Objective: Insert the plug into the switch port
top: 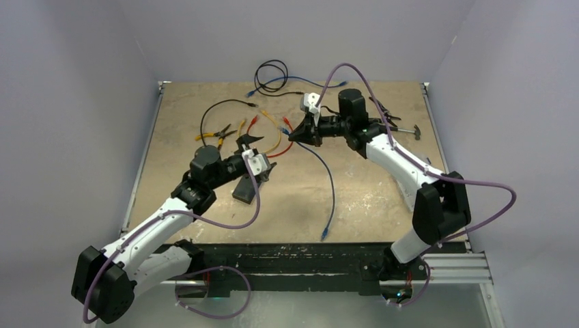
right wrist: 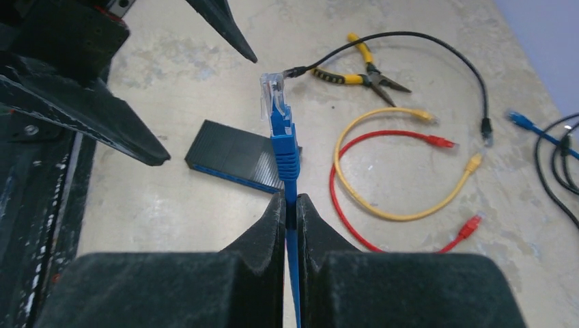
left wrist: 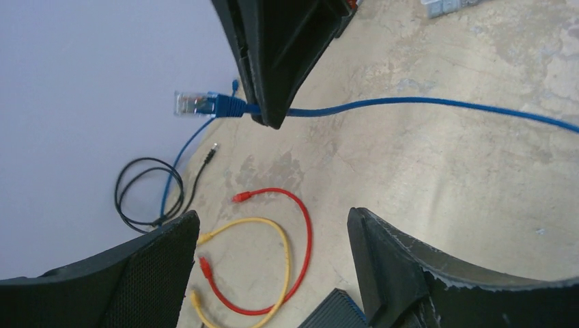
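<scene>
My right gripper (right wrist: 291, 199) is shut on the blue cable (right wrist: 287, 154) just behind its clear plug (right wrist: 273, 96), which points away from the fingers. In the top view that gripper (top: 293, 136) hangs over the middle back of the table, and the cable (top: 331, 191) trails toward the near edge. The switch (right wrist: 235, 156), a flat black ribbed box with a blue edge, lies on the table past the plug; the top view shows the switch (top: 244, 186) under the left wrist. My left gripper (top: 250, 142) (left wrist: 273, 219) stands open and empty, facing the plug (left wrist: 194, 104).
A red cable (right wrist: 345, 205) and a yellow cable (right wrist: 382, 208) loop on the table beside the switch. Yellow-handled pliers (right wrist: 362, 74) and a black cable (right wrist: 444, 48) lie beyond them. Black and blue cables (top: 273, 72) coil at the back wall. A dark tool (top: 403, 127) lies at the back right.
</scene>
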`<state>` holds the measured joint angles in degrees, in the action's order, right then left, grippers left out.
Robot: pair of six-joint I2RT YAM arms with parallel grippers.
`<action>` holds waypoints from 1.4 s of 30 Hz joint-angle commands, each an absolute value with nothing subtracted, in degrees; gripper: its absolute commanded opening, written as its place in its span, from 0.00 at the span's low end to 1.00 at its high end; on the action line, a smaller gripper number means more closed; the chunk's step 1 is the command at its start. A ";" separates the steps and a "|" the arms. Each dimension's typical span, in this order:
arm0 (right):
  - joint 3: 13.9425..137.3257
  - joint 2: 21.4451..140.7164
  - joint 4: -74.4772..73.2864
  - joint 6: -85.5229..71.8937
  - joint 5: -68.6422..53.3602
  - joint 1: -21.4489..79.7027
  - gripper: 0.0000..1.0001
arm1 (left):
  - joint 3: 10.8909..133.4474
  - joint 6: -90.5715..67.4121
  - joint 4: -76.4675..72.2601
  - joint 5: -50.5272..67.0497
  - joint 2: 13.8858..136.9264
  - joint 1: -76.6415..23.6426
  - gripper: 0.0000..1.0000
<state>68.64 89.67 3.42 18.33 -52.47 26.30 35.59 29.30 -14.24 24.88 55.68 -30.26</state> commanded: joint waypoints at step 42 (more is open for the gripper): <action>97.15 106.08 -59.73 42.58 -59.71 28.01 0.01 | 45.50 67.56 -5.57 30.19 67.20 -36.58 0.41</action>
<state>94.91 106.85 -57.87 43.46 -59.44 27.27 42.06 63.77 -8.45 29.15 66.41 -35.59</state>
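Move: The plug, held out leftward by the right fingers on the cable just behind it, is roughly 7 cm ahead of the open left hand, 4 cm to its right and 5 cm above. From the right hand, the left fingers gape about 5 cm back, 7 cm left and 5 cm lower. From the left hand, the switch lies some 2 cm back, 6 cm left and 20 cm below; the red cable's loop is 11 cm ahead, neither left nor right, 21 cm down. Down and back, about 6 cm each, the right hand brings the plug to the left fingers, keeping its pinch on the cable, dipping its left side and turning counter-clockwise; most of the drop comes early, then it creeps back. The left hand noses 2 cm forward, then swings about 4 cm right and slightly down towards the plug, rolling its left side up and turning clockwise, its wide gap narrowing to about half without shutting. ##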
